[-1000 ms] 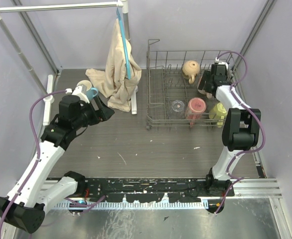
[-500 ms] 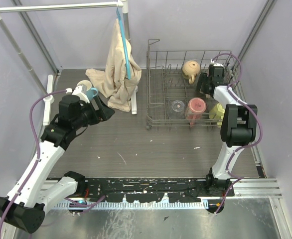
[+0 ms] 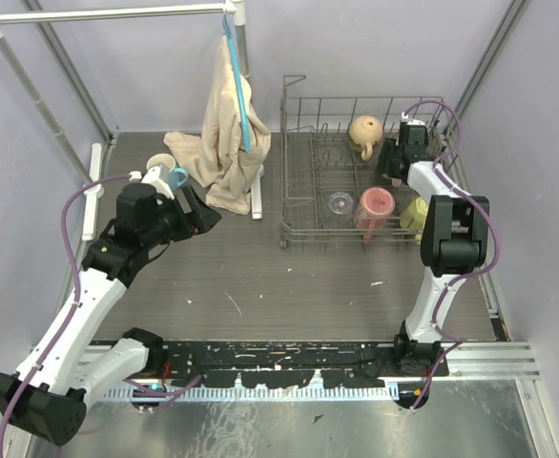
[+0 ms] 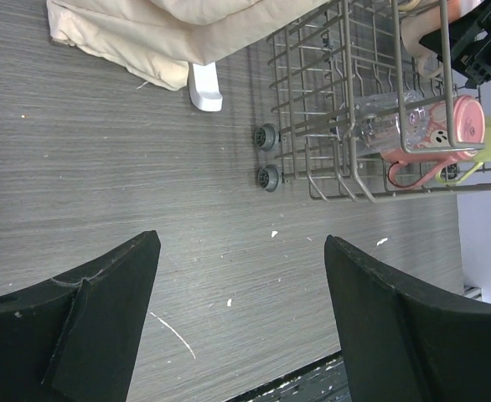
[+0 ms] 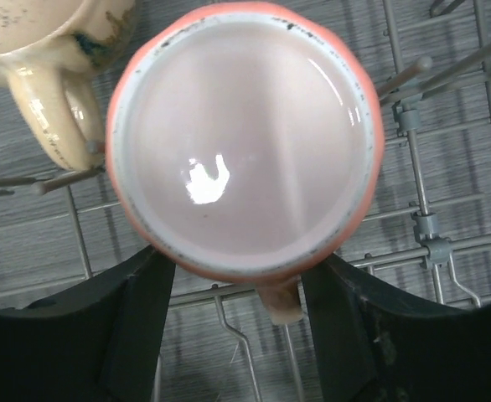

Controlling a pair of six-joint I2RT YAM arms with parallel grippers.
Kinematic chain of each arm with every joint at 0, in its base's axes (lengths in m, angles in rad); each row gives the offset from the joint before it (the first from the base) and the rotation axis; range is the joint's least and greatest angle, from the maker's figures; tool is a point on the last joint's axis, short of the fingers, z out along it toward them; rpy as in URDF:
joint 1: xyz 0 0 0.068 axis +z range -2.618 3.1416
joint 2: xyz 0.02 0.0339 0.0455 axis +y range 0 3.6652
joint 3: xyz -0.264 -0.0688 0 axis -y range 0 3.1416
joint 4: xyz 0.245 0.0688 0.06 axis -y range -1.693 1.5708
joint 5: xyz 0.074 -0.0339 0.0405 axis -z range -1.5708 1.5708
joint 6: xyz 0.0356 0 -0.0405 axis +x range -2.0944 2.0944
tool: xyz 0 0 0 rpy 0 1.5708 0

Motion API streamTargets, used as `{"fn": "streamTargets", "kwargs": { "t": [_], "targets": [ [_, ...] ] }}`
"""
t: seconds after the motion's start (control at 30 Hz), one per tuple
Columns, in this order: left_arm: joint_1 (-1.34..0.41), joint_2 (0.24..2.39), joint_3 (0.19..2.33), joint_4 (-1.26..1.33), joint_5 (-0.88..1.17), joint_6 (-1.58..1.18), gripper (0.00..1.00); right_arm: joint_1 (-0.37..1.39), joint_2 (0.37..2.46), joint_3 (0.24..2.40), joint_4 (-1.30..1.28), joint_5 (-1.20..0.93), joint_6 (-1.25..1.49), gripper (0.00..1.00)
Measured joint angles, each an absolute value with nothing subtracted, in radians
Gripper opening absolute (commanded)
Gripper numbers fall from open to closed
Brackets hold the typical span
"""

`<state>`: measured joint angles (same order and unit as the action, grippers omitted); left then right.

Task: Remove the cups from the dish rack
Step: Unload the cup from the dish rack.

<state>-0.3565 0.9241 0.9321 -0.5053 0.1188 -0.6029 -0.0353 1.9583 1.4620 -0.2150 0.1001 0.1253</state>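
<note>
The grey wire dish rack (image 3: 299, 191) stands at the back right. It holds a tan mug (image 3: 364, 134), a clear glass (image 3: 340, 203), a pink mug with white figures (image 3: 376, 205) and a yellow-green mug (image 3: 416, 212). My right gripper (image 3: 391, 162) reaches down into the rack's far right part. In the right wrist view its fingers stand either side of the handle of a salmon pink mug (image 5: 245, 134), base toward the camera, beside the tan mug (image 5: 53, 50). My left gripper (image 4: 241, 243) hangs open over bare table left of the rack. A light blue mug (image 3: 176, 177) and a cream mug (image 3: 160, 163) stand behind it.
A beige cloth (image 3: 224, 143) hangs from a rail and pools on the table just left of the rack, by a white foot (image 3: 257, 196). The rail's slanted poles (image 3: 31, 86) run along the left side. Walls close in behind and to the right of the rack.
My right gripper has shifted a little toward the back over the salmon pink mug, and its jaws have narrowed around the mug's handle. The left arm has hardly moved.
</note>
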Motion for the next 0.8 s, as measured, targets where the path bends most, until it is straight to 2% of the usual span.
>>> {"fn": "streamTargets", "kwargs": {
  "t": [0.17,0.37,0.57,0.8],
  "targets": [
    [-0.356,0.926,0.932,-0.505,0.119,-0.603,0.87,-0.038,1.983,1.470,-0.216,0.111,0.126,0.58],
    [-0.356,0.927,0.932,-0.499,0.119,-0.603,0.87,-0.038,1.996,1.470,-0.222,0.115,0.111,0.36],
    [-0.356,0.928,0.932,-0.498,0.120,-0.603,0.87,-0.038,1.997,1.470,-0.219,0.116,0.118,0.01],
    [-0.356,0.928,0.932,-0.498,0.122,-0.603,0.87,-0.038,1.998,1.469,-0.215,0.120,0.126,0.01]
  ]
}}
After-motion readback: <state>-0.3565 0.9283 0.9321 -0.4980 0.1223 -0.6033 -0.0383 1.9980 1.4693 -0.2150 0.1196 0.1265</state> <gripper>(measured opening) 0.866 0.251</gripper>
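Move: Just beyond the right hand's open fingers stands the orange cup, its middle about 5 cm ahead, 1 cm to the right and some 3 cm lower; its handle points back between the fingertips. The tan cup is roughly 6 cm farther out than it and 8 cm to its left; the pink cup lies about 7 cm back and 5 cm left of the hand. From the idle left hand, the orange cup is some 30 cm ahead, 43 cm right and 17 cm below. Sinking a bit under 2 cm, with a slight shift to the right, the right hand brings its fingertips down around the orange cup's handle. As the descent ends it stays in place and its fingers close from about two-thirds open to a quarter, pinching the handle from both sides and keeping that grip; the wrist barely turns. ##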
